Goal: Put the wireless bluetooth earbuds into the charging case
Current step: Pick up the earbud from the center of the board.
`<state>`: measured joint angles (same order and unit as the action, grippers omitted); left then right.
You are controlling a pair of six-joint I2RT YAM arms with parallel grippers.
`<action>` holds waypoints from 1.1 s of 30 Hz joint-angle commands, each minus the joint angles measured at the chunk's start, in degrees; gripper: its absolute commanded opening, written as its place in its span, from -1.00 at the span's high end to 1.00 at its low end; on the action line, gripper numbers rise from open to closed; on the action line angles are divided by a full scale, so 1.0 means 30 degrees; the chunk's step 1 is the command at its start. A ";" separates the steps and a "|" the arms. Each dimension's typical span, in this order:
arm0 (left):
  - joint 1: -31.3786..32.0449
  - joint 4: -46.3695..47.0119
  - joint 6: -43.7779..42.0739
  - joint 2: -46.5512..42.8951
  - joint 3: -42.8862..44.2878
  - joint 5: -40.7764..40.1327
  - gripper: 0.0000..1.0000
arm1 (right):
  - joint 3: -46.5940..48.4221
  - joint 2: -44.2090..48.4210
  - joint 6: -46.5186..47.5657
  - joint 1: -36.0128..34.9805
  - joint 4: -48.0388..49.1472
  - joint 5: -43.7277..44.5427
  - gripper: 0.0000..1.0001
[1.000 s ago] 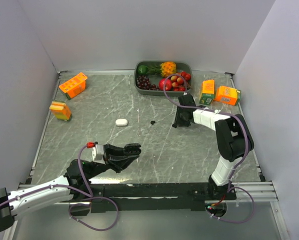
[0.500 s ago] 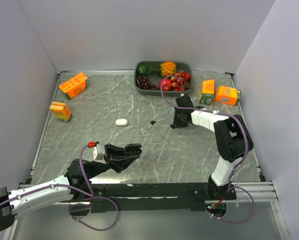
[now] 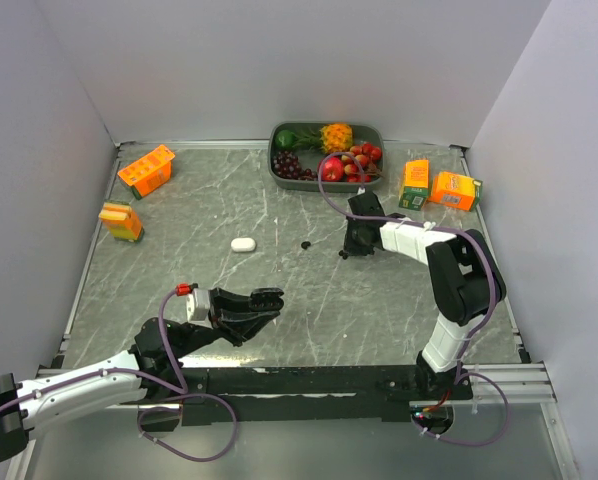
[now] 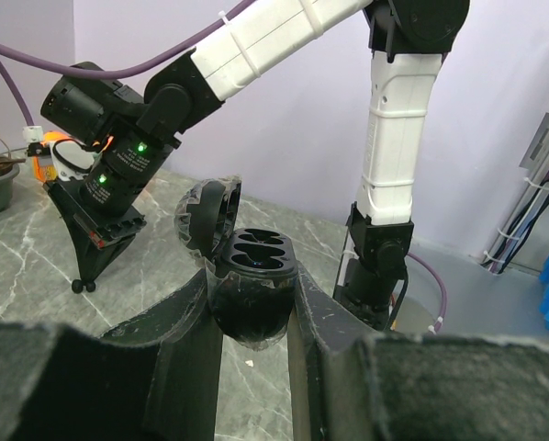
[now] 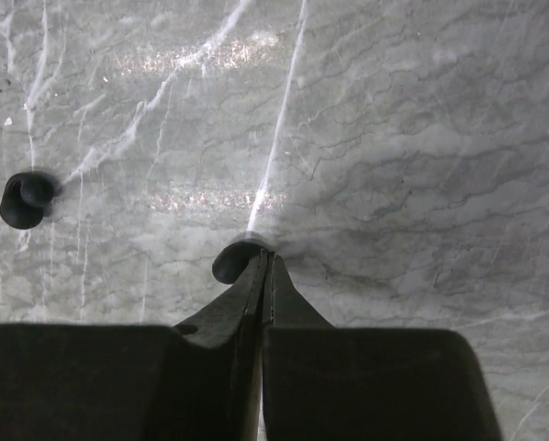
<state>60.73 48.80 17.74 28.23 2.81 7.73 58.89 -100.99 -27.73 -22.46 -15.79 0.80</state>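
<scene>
My left gripper (image 3: 266, 298) hovers high over the near left of the table, shut on a black charging case (image 4: 250, 296). The case's lid (image 4: 204, 217) stands open and its two wells face up. My right gripper (image 5: 267, 259) points down at the table's middle, jaws pressed together. A black earbud (image 5: 229, 262) lies against the outer side of its left fingertip, not between the fingers. A second black earbud (image 5: 26, 199) lies further left, also seen as a dark speck, the earbud (image 3: 305, 244), in the top view.
A white pill-shaped case (image 3: 243, 244) lies left of centre. A grey tray (image 3: 371, 132) of fruit stands at the back. Orange cartons sit at the back left (image 3: 146, 170), the left (image 3: 121, 221) and the back right (image 3: 455, 189), next to a green and orange carton (image 3: 414, 186).
My right gripper has slid slightly left and closed its jaws at the table. The left gripper and the case it holds have not moved.
</scene>
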 commanded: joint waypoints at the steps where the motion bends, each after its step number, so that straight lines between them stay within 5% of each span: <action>1: 0.0118 0.0844 0.0240 -0.0122 0.0470 0.0266 0.98 | -0.0470 0.0586 -0.0426 -0.0249 -0.0039 -0.0647 1.00; 18: 0.0176 0.0464 -0.0082 -0.0122 0.0675 -0.0202 0.98 | -0.0676 0.6004 0.1096 -0.1916 -0.0507 0.2310 1.00; 33: 0.0147 0.0608 -0.1663 0.1224 0.1788 -0.1666 0.98 | -0.2638 1.7160 0.5988 -0.9034 -0.0184 0.7553 1.00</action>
<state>60.97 48.21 15.79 29.98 4.93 4.93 52.66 -57.43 -14.90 -45.01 -16.93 17.26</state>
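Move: The right fingers are already shut on a black earbud at the table; the open charging case they must reach lies roughly 18 cm left, 23 cm back and 22 cm above them. The other black earbud stands some 10 cm left and 2 cm farther out than the right hand, and the white case about 27 cm left and 3 cm farther out, both at table level. The left hand already holds the charging case between its fingers. Still pinching the earbud, the right hand lifts some 23 cm, then also back towards the charging case, fingertips tilting upward. ##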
